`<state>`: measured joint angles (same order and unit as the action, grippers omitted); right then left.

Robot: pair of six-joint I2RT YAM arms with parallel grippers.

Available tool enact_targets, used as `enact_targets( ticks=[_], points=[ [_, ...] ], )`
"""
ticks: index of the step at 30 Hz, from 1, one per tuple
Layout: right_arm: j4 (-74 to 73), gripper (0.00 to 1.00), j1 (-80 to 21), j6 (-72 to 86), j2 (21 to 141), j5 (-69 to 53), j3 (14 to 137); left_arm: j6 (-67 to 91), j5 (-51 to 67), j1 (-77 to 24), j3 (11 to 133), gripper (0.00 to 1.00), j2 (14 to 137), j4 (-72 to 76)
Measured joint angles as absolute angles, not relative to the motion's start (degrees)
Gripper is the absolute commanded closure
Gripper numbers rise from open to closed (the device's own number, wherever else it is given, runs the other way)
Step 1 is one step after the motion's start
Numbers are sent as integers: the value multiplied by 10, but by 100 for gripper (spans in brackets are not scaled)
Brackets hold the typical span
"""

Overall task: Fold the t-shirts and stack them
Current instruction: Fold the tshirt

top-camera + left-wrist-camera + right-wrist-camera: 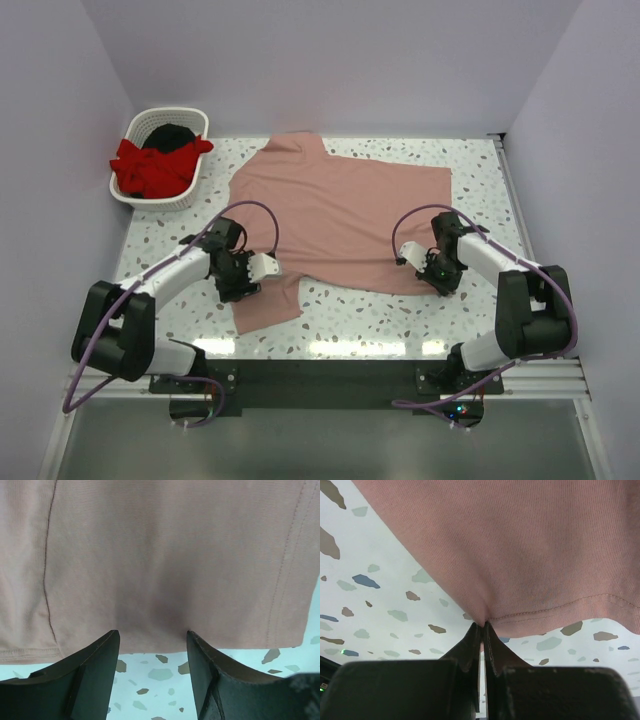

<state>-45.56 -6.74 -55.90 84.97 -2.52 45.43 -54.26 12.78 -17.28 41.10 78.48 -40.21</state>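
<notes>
A dusty salmon-pink t-shirt (340,215) lies spread flat across the middle of the table. My right gripper (441,283) is at its near right corner. In the right wrist view the gripper (484,625) is shut, pinching the stitched hem of the pink cloth (530,555). My left gripper (243,288) sits at the shirt's near left flap. In the left wrist view it (152,639) is open, its fingertips (111,639) level with the edge of the pink cloth (165,560), and bare table shows between them. A red t-shirt (150,168) and a black t-shirt (170,135) are bundled in the basket.
A white slatted basket (152,202) stands at the far left corner of the speckled table (380,315). Pale walls close in the back and both sides. The arm bases are bolted to the near edge.
</notes>
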Motion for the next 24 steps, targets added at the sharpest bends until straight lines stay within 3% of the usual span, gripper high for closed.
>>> enact_targets(
  ticks=[8,14,15,16,24],
  points=[
    [-456,100,-67,-555,850,-25,454,-567,102,-173,411,48,808,-375],
    [-459,100,-67,-555,849,-25,454,-575,104,-174,396,83,797,-370],
    [-462,100,-67,-555,848,-25,454,-578,105,-175,388,96,788,-368],
    [-465,100,-67,-555,845,-25,454,-579,105,-175,382,100,778,-367],
    [-523,100,-67,-563,738,-20,446,-576,113,-164,377,100,663,-450]
  ],
)
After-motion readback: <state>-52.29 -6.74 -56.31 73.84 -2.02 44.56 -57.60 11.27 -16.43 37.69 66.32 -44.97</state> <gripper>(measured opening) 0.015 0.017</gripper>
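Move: The left hand hangs open just above the near sleeve of the t-shirt. The sleeve's left edge is about 1 cm ahead, 1 cm to the left and 1 cm below, and the hem at its near end is some 7 cm back and 5 cm to the right. The shirt's bottom corner, already pinched in the shut right hand, is about 41 cm to the left hand's right and level with it. From the right hand, that sleeve edge lies about 41 cm left, level fore and aft. The left fingers close on the sleeve's left edge and pinch it, after easing about 1 cm forward and down to the table. Keeping hold, the left hand then draws back about 3 cm and a little left, and lifts about 3 cm. The right hand keeps its grip on the bottom corner, waits, then late on rises about 3 cm while pulling back some 2 cm. ##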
